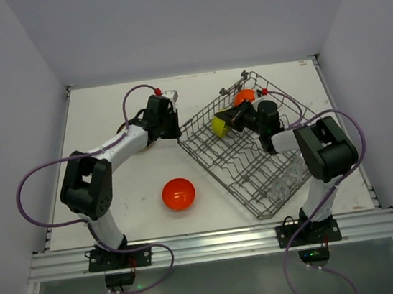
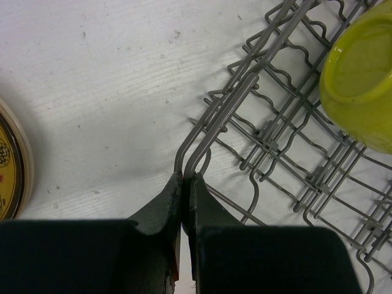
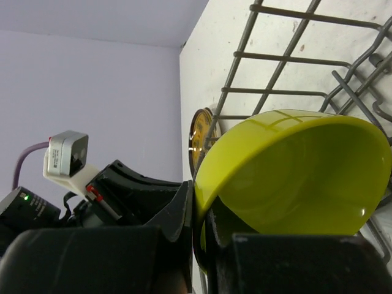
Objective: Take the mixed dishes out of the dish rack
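Observation:
The dish rack (image 1: 217, 166), a grey wire basket, lies at an angle on the right of the table. My left gripper (image 2: 184, 179) is shut on the rack's rim wire (image 2: 211, 116) at its far-left corner. A yellow-green bowl (image 3: 294, 177) stands tilted on edge inside the rack, and my right gripper (image 3: 197, 193) is shut on its rim, one finger inside and one outside. That same bowl (image 2: 361, 79) shows at the upper right of the left wrist view. An orange bowl (image 1: 243, 97) sits at the rack's far end. Clear glasses (image 1: 285, 179) stand in its near end.
A second orange bowl (image 1: 179, 193) rests on the white table in front of the left arm. A yellow-brown patterned plate (image 2: 9, 162) lies on the table left of the rack corner, mostly under the left arm from above. Grey walls close in both sides.

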Motion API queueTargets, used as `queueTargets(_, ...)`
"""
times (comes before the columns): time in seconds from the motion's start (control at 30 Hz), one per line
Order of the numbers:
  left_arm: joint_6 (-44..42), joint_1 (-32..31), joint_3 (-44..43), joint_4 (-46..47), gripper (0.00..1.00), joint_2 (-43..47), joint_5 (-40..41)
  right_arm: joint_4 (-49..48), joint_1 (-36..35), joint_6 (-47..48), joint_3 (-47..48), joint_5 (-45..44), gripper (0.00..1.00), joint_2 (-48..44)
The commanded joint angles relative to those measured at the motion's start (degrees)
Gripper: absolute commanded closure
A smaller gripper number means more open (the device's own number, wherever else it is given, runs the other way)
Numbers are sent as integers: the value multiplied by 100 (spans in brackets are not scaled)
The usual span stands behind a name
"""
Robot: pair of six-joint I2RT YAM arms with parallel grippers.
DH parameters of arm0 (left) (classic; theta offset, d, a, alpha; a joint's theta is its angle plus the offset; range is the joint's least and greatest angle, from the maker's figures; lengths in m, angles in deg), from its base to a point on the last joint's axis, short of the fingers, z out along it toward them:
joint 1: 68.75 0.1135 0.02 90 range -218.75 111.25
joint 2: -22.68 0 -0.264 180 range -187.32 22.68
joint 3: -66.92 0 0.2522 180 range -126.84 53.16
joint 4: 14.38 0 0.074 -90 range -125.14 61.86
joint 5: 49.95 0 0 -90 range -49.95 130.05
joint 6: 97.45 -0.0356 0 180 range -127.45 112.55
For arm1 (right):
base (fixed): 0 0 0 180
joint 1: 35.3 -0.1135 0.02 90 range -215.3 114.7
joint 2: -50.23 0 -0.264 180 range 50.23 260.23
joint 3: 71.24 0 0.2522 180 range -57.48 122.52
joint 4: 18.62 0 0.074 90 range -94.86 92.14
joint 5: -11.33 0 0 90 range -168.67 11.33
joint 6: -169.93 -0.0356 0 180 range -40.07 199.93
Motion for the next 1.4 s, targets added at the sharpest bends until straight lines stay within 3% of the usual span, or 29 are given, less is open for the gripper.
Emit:
queueTargets(0.0,91,-82,106,-56,100,-29,-216,-336,-31,-25,-37,152,100,-431)
queueTargets(0.3,109,-90,106,-56,100,-29,-225,120,-232,607,-99,249,100,-1195)
queueTargets(0.4,109,-82,124,-56,100,-20,-225,866,-574,1476,-37,118,100,-1774)
queueTargets(0.53,118,-82,124,-56,100,15,-225,2473,-1278,3423,218,-304,100,-2513)
queueTargets(0.77,127,-82,141,-38,100,24,-225,3750,-2465,5142,262,-710,100,-3340)
queueTargets(1.0,135,-82,167,-21,100,33,-234,4770,-4187,6784,543,-1754,100,-3446)
queueTargets(1.07,127,-82,168,-21,100,41,-234,4753,-4555,7049,534,-1625,100,-3446)
queueTargets(1.17,118,-82,168,-21,100,41,-234,4744,-4995,7602,534,-1596,100,-3376)
queueTargets(1.37,118,-81,176,-21,100,15,-225,5657,-5629,8456,1280,-2316,100,-2569)
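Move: The right hand has the green bowl by its rim inside the rack; the red bowl on the bare table lies about 25 cm back from it, 16 cm left and 11 cm lower. The other red bowl, in the rack, is some 5 cm ahead and 7 cm right; the rack corner the left hand grips is 16 cm left and 5 cm back. From the left hand, the tabletop red bowl lies 20 cm back, 2 cm left. Rising first, the right hand swings rim-held green bowl 30 cm back and left over the tabletop red bowl. ##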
